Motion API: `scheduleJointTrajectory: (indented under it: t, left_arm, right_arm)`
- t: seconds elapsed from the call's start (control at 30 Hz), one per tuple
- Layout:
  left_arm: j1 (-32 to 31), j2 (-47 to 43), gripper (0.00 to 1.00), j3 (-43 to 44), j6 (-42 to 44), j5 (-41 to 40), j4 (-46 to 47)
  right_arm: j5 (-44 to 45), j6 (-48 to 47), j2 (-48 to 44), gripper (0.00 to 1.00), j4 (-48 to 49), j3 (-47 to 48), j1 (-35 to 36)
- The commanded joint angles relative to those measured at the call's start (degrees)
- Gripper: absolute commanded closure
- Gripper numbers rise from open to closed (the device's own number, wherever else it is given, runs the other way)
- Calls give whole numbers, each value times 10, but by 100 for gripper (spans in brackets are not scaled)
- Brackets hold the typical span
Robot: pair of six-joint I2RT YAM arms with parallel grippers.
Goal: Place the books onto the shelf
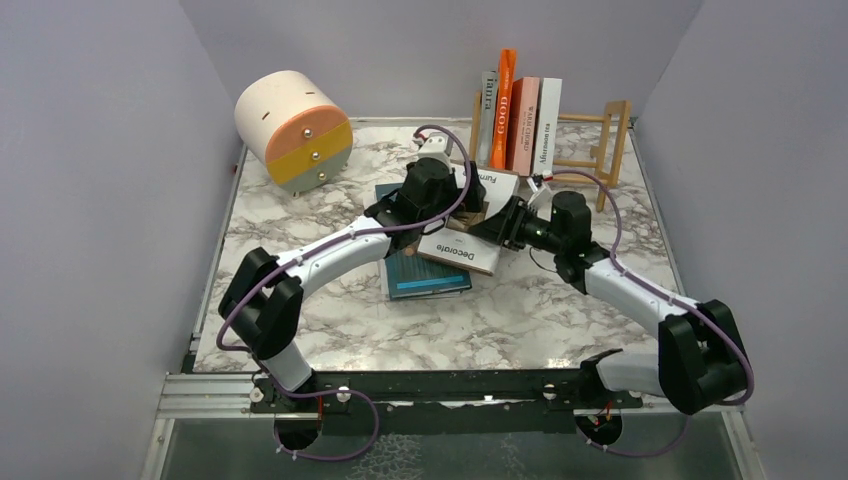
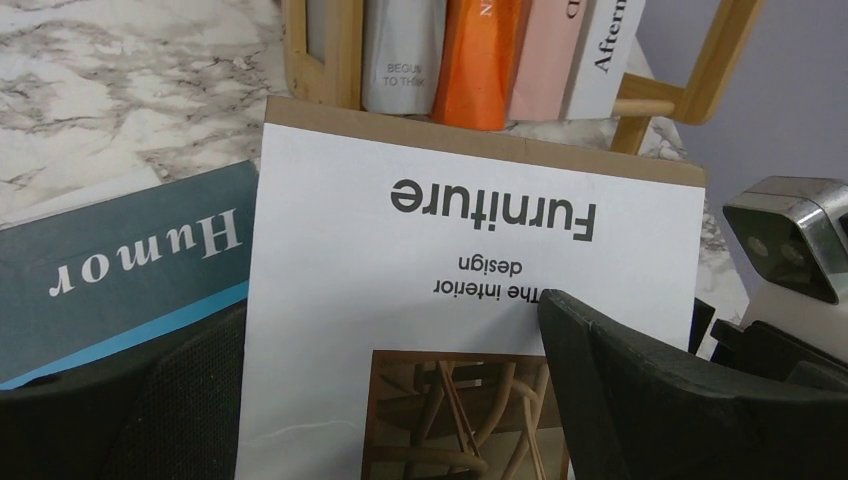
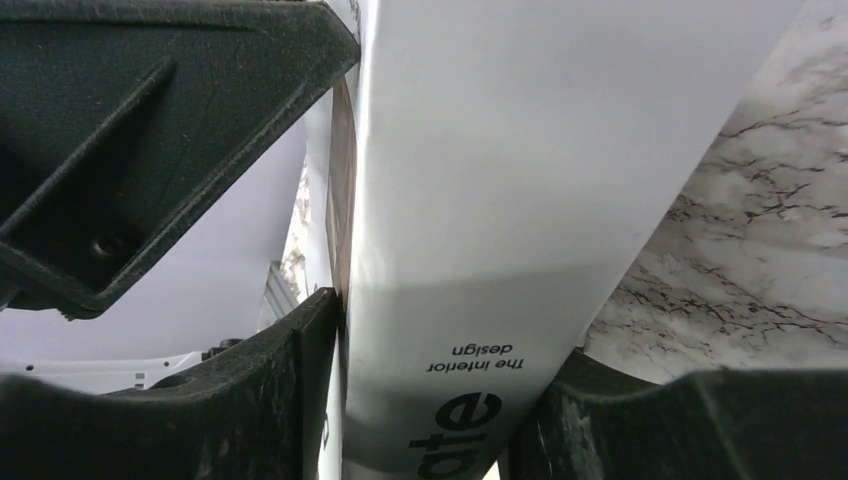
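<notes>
A thick white book (image 1: 478, 222) with "Furniture" on its cover (image 2: 470, 250) and "Decorate" on its spine (image 3: 520, 150) is held up tilted above a teal "Humor" book (image 1: 425, 275) (image 2: 130, 270) in the middle of the table. My right gripper (image 1: 497, 225) (image 3: 440, 390) is shut on the white book's spine from the right, one finger on each face. My left gripper (image 1: 455, 205) (image 2: 400, 400) is open around the book, one finger above it and one below. Grey, orange, pink and white books (image 1: 515, 115) (image 2: 480, 60) stand upright at the left end of the shelf (image 1: 612, 140) (image 2: 700, 70).
A round cream, orange and yellow drawer drum (image 1: 295, 130) lies at the back left. Grey walls close in the marble table (image 1: 560, 320) on three sides. The shelf's right half holds no books.
</notes>
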Motion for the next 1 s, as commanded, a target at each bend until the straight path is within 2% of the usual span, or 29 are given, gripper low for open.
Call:
scheduleJointTrajectory:
  t: [0.0,0.1,0.17,0.3,0.5,0.7,0.77,0.97]
  left_arm:
    - [-22,-22,1,46,41,-15,8]
    - [-19,-34,1,86,80,-58,-28]
    - [-15,-41,1,112,105,-96,-56]
    - [14,-71,1,138,139,-155,-100]
    - [83,-175,1,73,139,-182,-101]
    - [94,-253,1,11,145,-208,-110]
    - [93,-269,1,-6,144,-210,-112]
    - [94,-285,1,-53,117,-181,-108]
  right_arm:
    - [7,-66,-62,82,-33,26,17]
    - [29,-76,-97,89,-55,37,16]
    - [41,-85,-112,98,-88,55,17]
    - [63,-102,-138,99,-123,81,16]
    - [116,-141,-171,99,-175,132,17]
    - [186,-192,-181,99,-237,213,16]
    - [226,-215,-179,99,-263,252,17]
    - [470,-305,-120,99,-368,422,17]
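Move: The right hand already has the right-hand edge of the white Decorate book. The free shelf slot it is bound for lies about 21 cm ahead, 23 cm to the right and slightly lower, with the white Afternoon tea book standing about 5 cm left of the slot. The left hand, wide open at the book's other side, has the book's middle some 6 cm back and 4 below, and the Humor book about 6 cm back, 8 left and 12 below. The right fingers, already on the Decorate book's edge, squeeze down to a tighter pinch while the hand lifts it some 22 cm, tipping up about 30 degrees, then swings right, clockwise and slightly forward towards the shelf. The left hand, one finger still under the book, rises with it, then leaves it, wide open, sweeping about 19 cm left, turning counter-clockwise and ending some 15 cm higher. ##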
